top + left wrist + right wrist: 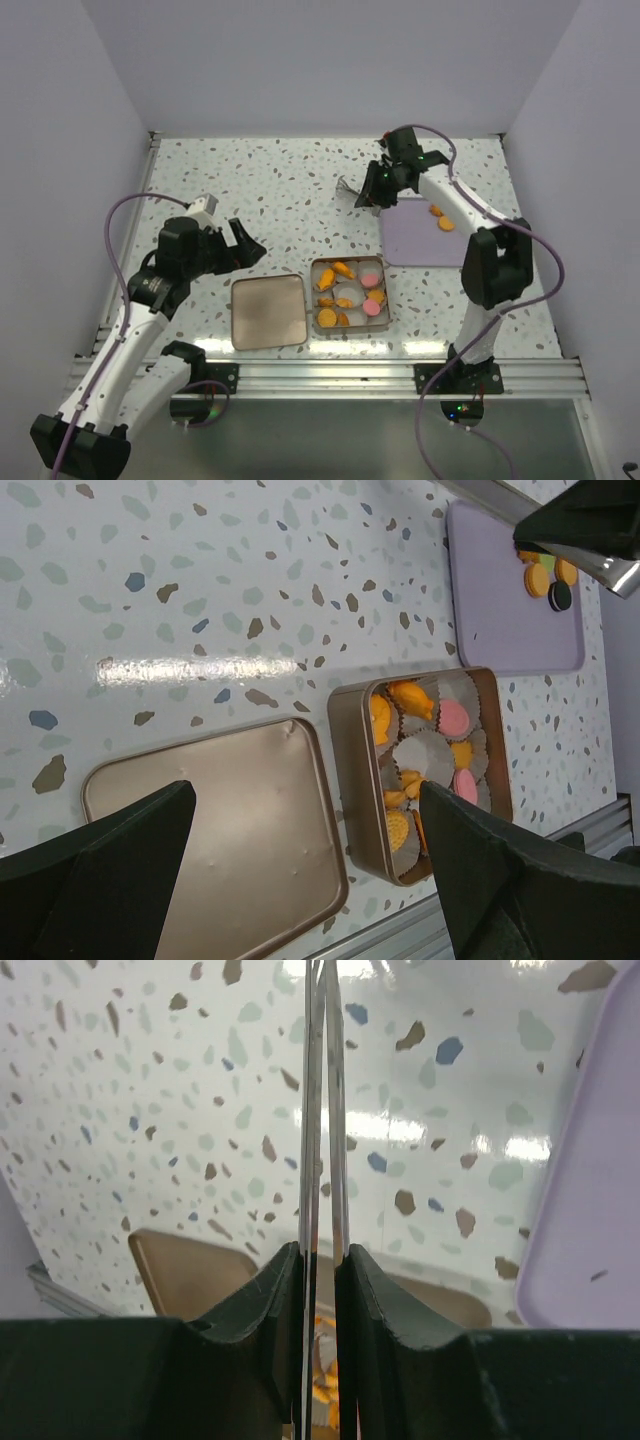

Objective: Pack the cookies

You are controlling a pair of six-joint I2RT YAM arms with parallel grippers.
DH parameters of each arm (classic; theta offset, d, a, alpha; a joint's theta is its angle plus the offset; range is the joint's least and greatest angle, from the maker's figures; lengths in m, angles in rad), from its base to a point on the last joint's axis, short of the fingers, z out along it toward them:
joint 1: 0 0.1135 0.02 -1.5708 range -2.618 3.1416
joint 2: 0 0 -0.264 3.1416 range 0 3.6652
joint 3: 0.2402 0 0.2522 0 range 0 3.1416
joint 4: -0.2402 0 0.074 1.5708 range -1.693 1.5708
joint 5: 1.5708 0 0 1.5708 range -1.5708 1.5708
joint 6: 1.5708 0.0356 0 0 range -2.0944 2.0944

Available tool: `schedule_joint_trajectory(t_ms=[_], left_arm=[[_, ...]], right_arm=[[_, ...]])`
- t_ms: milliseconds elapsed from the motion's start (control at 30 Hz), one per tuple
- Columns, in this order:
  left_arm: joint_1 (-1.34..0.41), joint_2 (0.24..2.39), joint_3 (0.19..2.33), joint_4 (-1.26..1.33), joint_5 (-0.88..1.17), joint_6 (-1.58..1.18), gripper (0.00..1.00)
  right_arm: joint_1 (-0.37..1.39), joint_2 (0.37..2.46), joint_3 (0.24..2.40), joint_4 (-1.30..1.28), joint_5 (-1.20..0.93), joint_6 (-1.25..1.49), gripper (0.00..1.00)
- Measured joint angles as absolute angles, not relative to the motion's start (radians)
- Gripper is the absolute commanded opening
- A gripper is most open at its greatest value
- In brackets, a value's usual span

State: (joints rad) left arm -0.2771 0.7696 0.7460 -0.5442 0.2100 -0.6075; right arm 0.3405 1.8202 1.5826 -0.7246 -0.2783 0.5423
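Observation:
Several cookies (348, 290), orange and pink, lie in white paper cups inside the open gold tin (388, 305). A few more orange cookies (441, 218) rest on the lilac tray (410, 242); the left wrist view shows them (538, 578) beside a dark round one. My right gripper (376, 192) hovers over the tray's left edge, shut on thin metal tongs (322, 1110) whose two blades run up between its fingers (270, 1290). My left gripper (243, 245) hangs wide open above the tin's lid (220, 820), with nothing between its fingers.
The gold lid (267, 311) lies flat just left of the tin. White walls enclose the speckled table (270, 190) on three sides, and an aluminium rail (330, 375) runs along the near edge.

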Motion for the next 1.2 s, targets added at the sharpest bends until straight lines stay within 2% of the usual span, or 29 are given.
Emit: schedule_joint_trajectory(t_ms=[167,467,767,800,833,867,933,1200], left_arm=[[-0.277,0.793,0.748,-0.545,0.204,-0.603,1.00],[-0.277,0.923,0.747,-0.496,0.213,-0.583,1.00],[-0.277,1.042,0.742,-0.398,0.239,-0.587,1.00],[-0.277,1.049,0.742,-0.394,0.240,-0.586,1.00],[-0.278,1.054,0.742,-0.389,0.240,-0.585,1.00],[-0.278,1.058,0.742,-0.383,0.240,-0.584,1.00],[-0.277,1.064,0.742,-0.380,0.239,-0.582,1.00],[-0.292,1.071,0.741,-0.386,0.205,-0.582,1.00]], right_arm=[[0.342,2.031,1.702,-0.697,-0.265,0.538,0.29],[0.356,2.254,1.831,-0.714,-0.159,0.510,0.50],[0.359,2.289,1.874,-0.754,-0.121,0.496,0.66],[0.360,2.292,1.880,-0.760,-0.120,0.493,0.69],[0.362,2.294,1.885,-0.767,-0.118,0.491,0.81],[0.363,2.294,1.888,-0.773,-0.117,0.491,0.87],[0.365,2.294,1.899,-0.795,-0.101,0.480,0.93],[0.365,2.285,1.902,-0.874,-0.061,0.466,0.96]])
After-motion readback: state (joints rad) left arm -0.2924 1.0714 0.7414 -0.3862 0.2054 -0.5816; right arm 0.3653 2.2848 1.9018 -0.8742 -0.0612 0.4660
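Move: The right hand, still squeezing the tongs, is headed for bare table about 7 cm ahead, 1 cm left and 14 cm below. From this hand the purple tray's middle lies level, some 16 cm to the right; the cookie box is about 16 cm back and 2 cm left. The left hand, empty, has the metal lid roughly 4 cm back, 3 cm right and 18 cm down, and the cookie box 21 cm to its right, about level. Down and forward in one quick swoop, the right hand brings the tongs about 13 cm lower and 6 cm farther out to the table left of the purple tray. Its fingers start opening on the way down and spread nearly full, letting go, as it rolls its left side down some 20 degrees and eases slightly back. Meanwhile the open left hand sinks about 5 cm and goes 4 cm forward, still above the table. ##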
